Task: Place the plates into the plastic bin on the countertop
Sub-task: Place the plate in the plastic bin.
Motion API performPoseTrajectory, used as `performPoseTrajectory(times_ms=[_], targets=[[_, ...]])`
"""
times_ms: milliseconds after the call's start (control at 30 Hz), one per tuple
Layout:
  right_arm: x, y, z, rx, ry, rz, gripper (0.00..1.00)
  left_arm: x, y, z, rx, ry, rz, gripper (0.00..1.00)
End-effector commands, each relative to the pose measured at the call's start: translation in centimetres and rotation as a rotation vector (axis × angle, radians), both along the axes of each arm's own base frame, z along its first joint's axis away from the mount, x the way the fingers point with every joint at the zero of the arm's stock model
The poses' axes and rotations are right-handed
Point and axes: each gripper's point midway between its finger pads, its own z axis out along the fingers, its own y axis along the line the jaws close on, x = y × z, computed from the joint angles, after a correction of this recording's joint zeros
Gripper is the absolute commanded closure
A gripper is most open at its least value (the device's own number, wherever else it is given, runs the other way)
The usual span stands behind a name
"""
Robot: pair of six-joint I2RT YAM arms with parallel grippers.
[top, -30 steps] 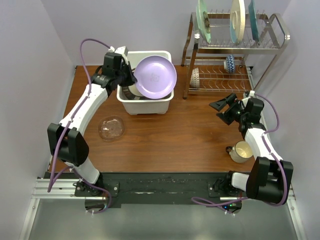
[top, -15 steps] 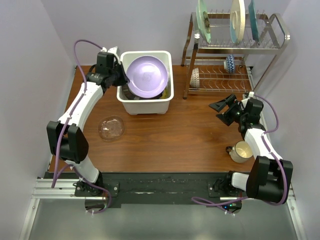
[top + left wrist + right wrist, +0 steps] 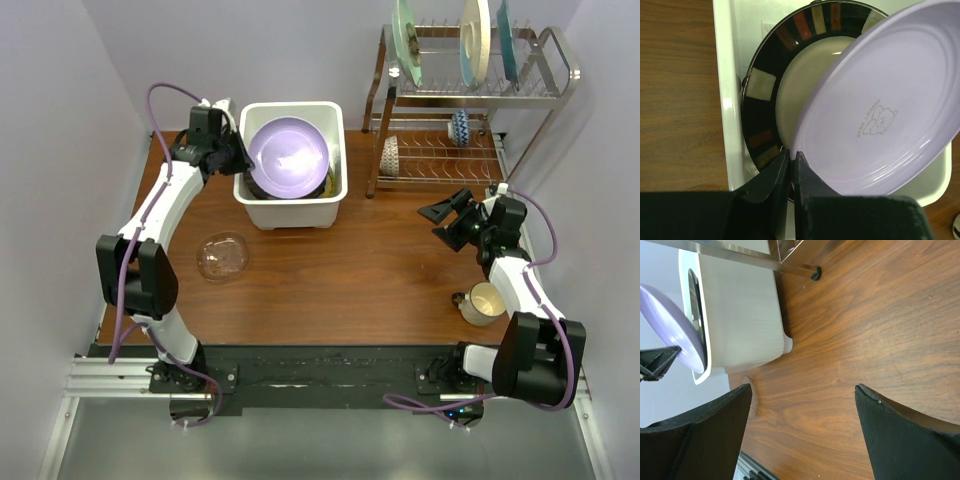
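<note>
A lilac plate (image 3: 288, 155) (image 3: 880, 115) lies tilted inside the white plastic bin (image 3: 290, 212) (image 3: 725, 100), resting over a black-rimmed striped plate (image 3: 760, 85). My left gripper (image 3: 238, 160) (image 3: 791, 152) is at the bin's left wall, its jaws nearly together on the lilac plate's rim. A clear glass plate (image 3: 223, 255) sits on the countertop (image 3: 350, 270) in front of the bin to the left. A blue-patterned bowl and a white bowl with a brownish pattern stand in the rack's lower tier. My right gripper (image 3: 440, 222) (image 3: 802, 390) hovers open over bare wood, holding nothing.
A metal wire dish rack (image 3: 520, 97) stands at the back right with three large plates upright on its top tier. A cream mug (image 3: 485, 302) sits beside the right arm near the front edge. Walls close in on the left, right and back.
My left gripper carried the lilac plate leftward and down, from hanging over the bin's right rim to lying inside the bin. The right arm has not moved.
</note>
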Motion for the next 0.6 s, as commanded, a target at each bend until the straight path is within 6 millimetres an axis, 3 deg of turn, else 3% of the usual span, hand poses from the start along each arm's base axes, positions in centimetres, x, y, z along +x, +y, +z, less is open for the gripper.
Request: performPoseTrajectory(times_ms=[0, 167, 333, 467, 567], targets=[[0.0, 0.1, 0.8, -0.013, -0.043, 0.024, 0.13, 1.1, -0.4, 1.4, -0.039, -0.053, -0.037, 0.86], [-0.2, 0.1, 1.0, -0.028, -0.037, 0.034, 0.13, 1.5, -0.6, 1.1, -0.042, -0.041, -0.047, 0.71], [-0.4, 0.0, 1.3, -0.048, -0.046, 0.041, 0.13, 1.5, -0.8, 1.3, -0.048, -0.050, -0.055, 0.39], [-0.7, 0.0, 1.1, -0.058, -0.039, 0.042, 0.13, 1.1, -0.3, 2.3, -0.031, -0.076, -0.044, 0.23], [-0.9, 0.1, 1.0, -0.060, -0.039, 0.051, 0.13, 0.6, 0.1, 4.3, -0.021, -0.137, -0.034, 0.13]])
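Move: My left hand still pinches the lilac plate by its left rim, its right side tilted up. The black-rimmed plate in the bin, where it is to lie, has its middle about 8 cm to the right, 1 cm ahead and some 6 cm below. The bin's left wall runs roughly 3 cm to my left, level fore and aft; the clear plate is about 17 cm back, 8 cm left, 14 cm down. From my right hand the black-rimmed plate lies some 30 cm left and 12 cm ahead, at about hand height. I spread my left fingers from almost shut to nearly wide open, letting go of the lilac plate's rim over the black-rimmed plate. As they part, the hand sinks about 2 cm just inside the bin's left wall, then starts back up by about half a centimetre, hardly shifting sideways or turning. ##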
